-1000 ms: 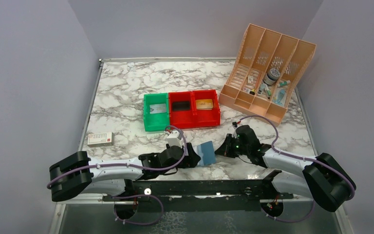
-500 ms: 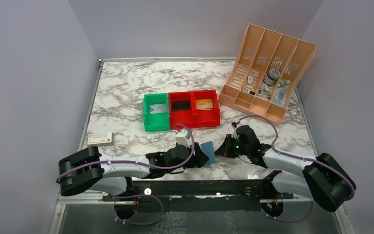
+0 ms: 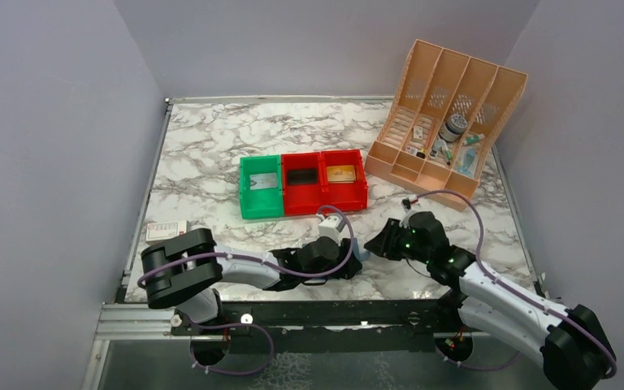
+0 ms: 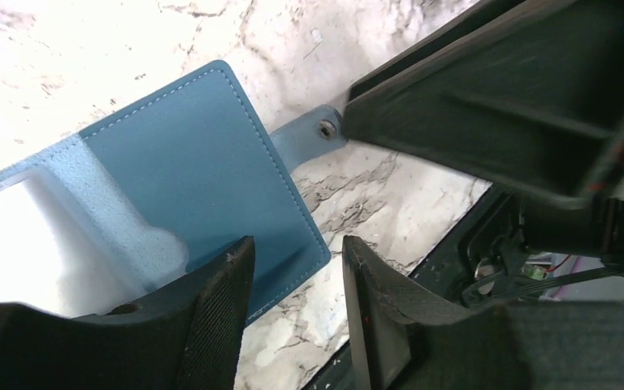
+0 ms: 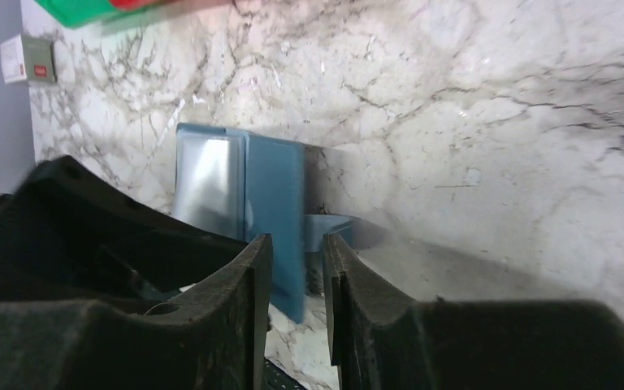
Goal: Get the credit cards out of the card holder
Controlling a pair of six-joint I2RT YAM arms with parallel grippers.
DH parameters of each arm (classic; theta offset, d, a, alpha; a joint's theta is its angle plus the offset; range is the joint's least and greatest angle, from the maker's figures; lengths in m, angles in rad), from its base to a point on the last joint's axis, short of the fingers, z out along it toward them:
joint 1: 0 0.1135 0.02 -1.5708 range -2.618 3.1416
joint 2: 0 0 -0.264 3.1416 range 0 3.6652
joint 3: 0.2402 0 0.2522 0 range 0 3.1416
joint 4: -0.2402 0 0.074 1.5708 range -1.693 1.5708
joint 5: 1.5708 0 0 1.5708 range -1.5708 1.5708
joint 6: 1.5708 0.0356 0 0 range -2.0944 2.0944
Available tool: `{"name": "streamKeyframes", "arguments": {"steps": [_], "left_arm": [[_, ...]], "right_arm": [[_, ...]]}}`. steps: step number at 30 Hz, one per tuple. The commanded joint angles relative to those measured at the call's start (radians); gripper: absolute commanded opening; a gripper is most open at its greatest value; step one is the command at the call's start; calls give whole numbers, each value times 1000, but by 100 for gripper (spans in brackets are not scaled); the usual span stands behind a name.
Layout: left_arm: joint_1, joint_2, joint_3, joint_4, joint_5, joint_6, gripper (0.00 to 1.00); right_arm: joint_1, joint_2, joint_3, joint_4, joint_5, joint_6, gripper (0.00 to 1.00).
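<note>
The blue card holder (image 4: 171,162) lies open and flat on the marble near the table's front edge, its snap tab (image 4: 309,134) pointing toward the right gripper. My left gripper (image 4: 292,284) hovers over its near corner, jaws apart, with the holder's edge and some marble between them. My right gripper (image 5: 296,284) sits just beside the card holder (image 5: 272,195), open a narrow gap and holding nothing. A shiny pale pocket (image 5: 207,175) shows on one panel; I cannot tell whether a card is in it. A tan-gold credit card (image 3: 341,173) lies in the right red bin and a pale grey one (image 3: 262,180) in the green bin.
The green bin (image 3: 248,199) and two red bins (image 3: 325,199) stand in a row mid-table; the middle one holds a dark flat thing (image 3: 301,176). A white-and-red flat box (image 3: 166,231) lies at the left. A peach slotted organizer (image 3: 447,114) stands at the back right.
My left arm has swung right over the card holder, covering it in the top view, and its jaws have narrowed. My right gripper has opened from shut and drawn back slightly.
</note>
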State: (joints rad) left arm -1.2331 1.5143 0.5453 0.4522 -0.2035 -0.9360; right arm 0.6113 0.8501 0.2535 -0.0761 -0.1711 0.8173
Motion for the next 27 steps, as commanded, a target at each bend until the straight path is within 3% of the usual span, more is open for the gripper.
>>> {"name": "streamKeyframes", "arguments": {"steps": [1, 6, 11, 18, 23, 27], "left_arm": [[-7, 67, 33, 75, 54, 1, 45], [-14, 70, 40, 113, 95, 18, 45], [-21, -25, -9, 113, 72, 30, 47], [-20, -193, -123, 102, 7, 43, 47], [-16, -338, -197, 24, -84, 30, 47], [-14, -462, -198, -189, -189, 14, 47]], "right_arm": [[2, -107, 77, -163, 169, 0, 30], [2, -141, 118, -182, 127, -45, 30], [1, -95, 156, -87, -108, -117, 29], [3, 120, 213, 20, -317, -162, 27], [17, 235, 283, -38, -261, -229, 27], [41, 252, 331, -100, -221, -275, 27]]}}
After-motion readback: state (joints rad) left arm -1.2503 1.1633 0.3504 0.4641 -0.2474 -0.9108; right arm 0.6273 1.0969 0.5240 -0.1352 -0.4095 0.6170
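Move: The left fingers are down over the open card holder. Its middle lies about 2 cm ahead of the left hand, 2 cm left and 4 cm below. From the right hand the holder's middle is some 5 cm left, 1 cm back and 3 cm below, with its snap tab about 1 cm left, 1 cm back and 4 cm below. The red box stands some 18 cm ahead of the right hand and 12 cm left. With its fingers at the card holder's blue leaf, the left hand sinks another 2 cm and eases back slightly, then lifts off, rising about 6 cm while swinging left. Meanwhile the right hand, its fingers slightly parted, rises about 5 cm, then sweeps left over the holder towards the snap tab, turning some 20 degrees counter-clockwise. Neither gripper closes. ##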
